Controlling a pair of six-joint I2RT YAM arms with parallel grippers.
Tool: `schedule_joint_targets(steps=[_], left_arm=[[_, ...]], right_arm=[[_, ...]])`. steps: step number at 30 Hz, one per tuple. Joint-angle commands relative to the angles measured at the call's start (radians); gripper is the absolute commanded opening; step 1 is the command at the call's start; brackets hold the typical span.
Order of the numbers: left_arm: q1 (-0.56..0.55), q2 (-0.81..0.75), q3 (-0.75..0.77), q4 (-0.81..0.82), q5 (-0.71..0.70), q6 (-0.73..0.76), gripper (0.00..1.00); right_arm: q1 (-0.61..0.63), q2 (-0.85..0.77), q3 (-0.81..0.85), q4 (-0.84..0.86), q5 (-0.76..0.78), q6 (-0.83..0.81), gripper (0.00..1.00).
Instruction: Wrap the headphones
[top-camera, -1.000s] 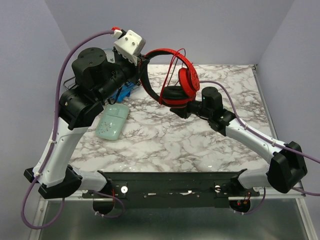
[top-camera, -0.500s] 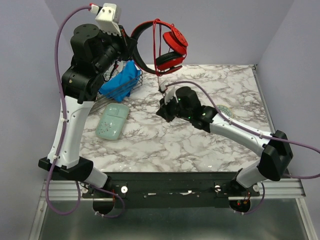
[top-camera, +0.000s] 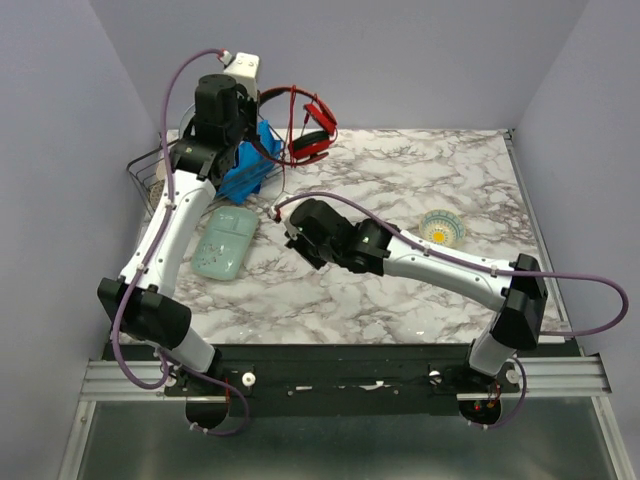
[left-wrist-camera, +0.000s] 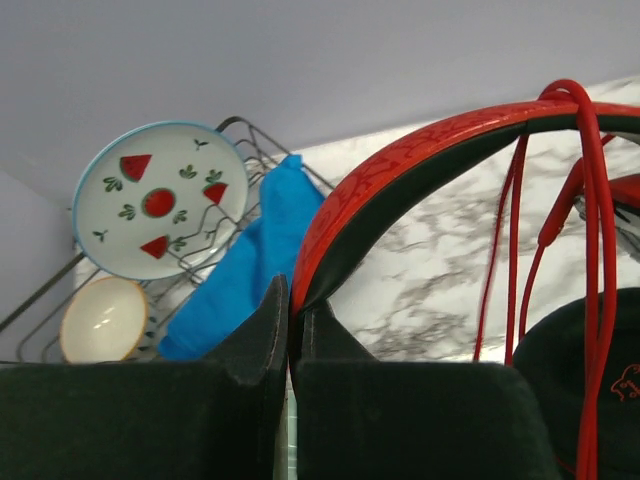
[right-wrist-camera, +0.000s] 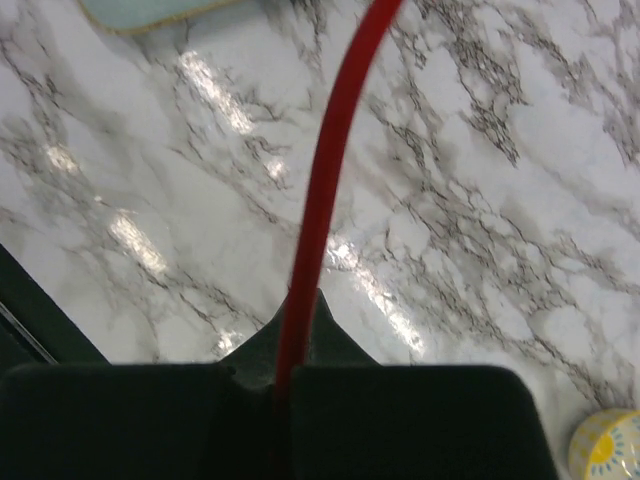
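Note:
The red headphones (top-camera: 308, 122) hang above the table's far left. My left gripper (top-camera: 258, 118) is shut on the black-lined headband (left-wrist-camera: 400, 170), pinched between its tips (left-wrist-camera: 293, 300). Several turns of the thin red cable (left-wrist-camera: 592, 200) are draped over the band, above a black ear pad (left-wrist-camera: 570, 380). My right gripper (top-camera: 290, 226) hovers well above the marble in the middle. It is shut (right-wrist-camera: 295, 320) on a stretch of the red cable (right-wrist-camera: 330, 170), which runs taut up and out of the right wrist view.
A wire dish rack (top-camera: 150, 175) at the far left holds a watermelon plate (left-wrist-camera: 160, 200), a cream bowl (left-wrist-camera: 100, 318) and a blue cloth (left-wrist-camera: 240, 270). A pale green tray (top-camera: 225, 240) lies beside my left arm. A small patterned dish (top-camera: 441, 227) sits at the right.

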Motion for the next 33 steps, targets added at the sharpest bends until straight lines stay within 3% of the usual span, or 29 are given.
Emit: schedule_joint_targets(steps=[1, 7, 13, 18, 24, 33], left_arm=[[-0.027, -0.044, -0.208, 0.237, -0.14, 0.323, 0.0], [-0.11, -0.105, -0.451, 0.35, -0.166, 0.539, 0.0], [-0.24, -0.194, -0.623, 0.347, -0.127, 0.7, 0.0], [-0.266, -0.246, -0.632, 0.215, 0.029, 0.634, 0.0], [-0.266, -0.298, -0.602, 0.066, 0.191, 0.518, 0.0], [-0.266, -0.363, -0.583, -0.005, 0.346, 0.429, 0.0]], right_arm=[[0.02, -0.009, 0.067, -0.313, 0.201, 0.014, 0.01], [0.016, -0.07, 0.12, -0.332, 0.346, -0.078, 0.01], [-0.05, -0.078, 0.214, -0.32, 0.385, -0.164, 0.01], [-0.145, -0.076, 0.219, -0.274, 0.368, -0.213, 0.01], [-0.253, -0.141, 0.08, -0.133, 0.313, -0.25, 0.01], [-0.36, -0.207, -0.08, 0.022, 0.036, -0.265, 0.01]])
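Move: Held up at the left hand by its headband, the headphones have their middle about 8 cm right, 2 cm ahead and 3 cm below; the blue towel is some 4 cm ahead, 4 cm left and 28 cm below. From the right hand, already gripping the red cable, the headphones are roughly 18 cm ahead, straight in line sideways and 16 cm higher. The green tray lies 4 cm ahead and 18 cm left of the right hand, 20 cm down. Lowering the headphones about 14 cm, the left hand then draws them back and to the right, rolling its left side up and swinging clockwise some 30 degrees. The right hand keeps its pinch on the cable and sweeps right, then also forward and up, about 13 cm sideways and 9 cm out, up to the headphones' right side. ##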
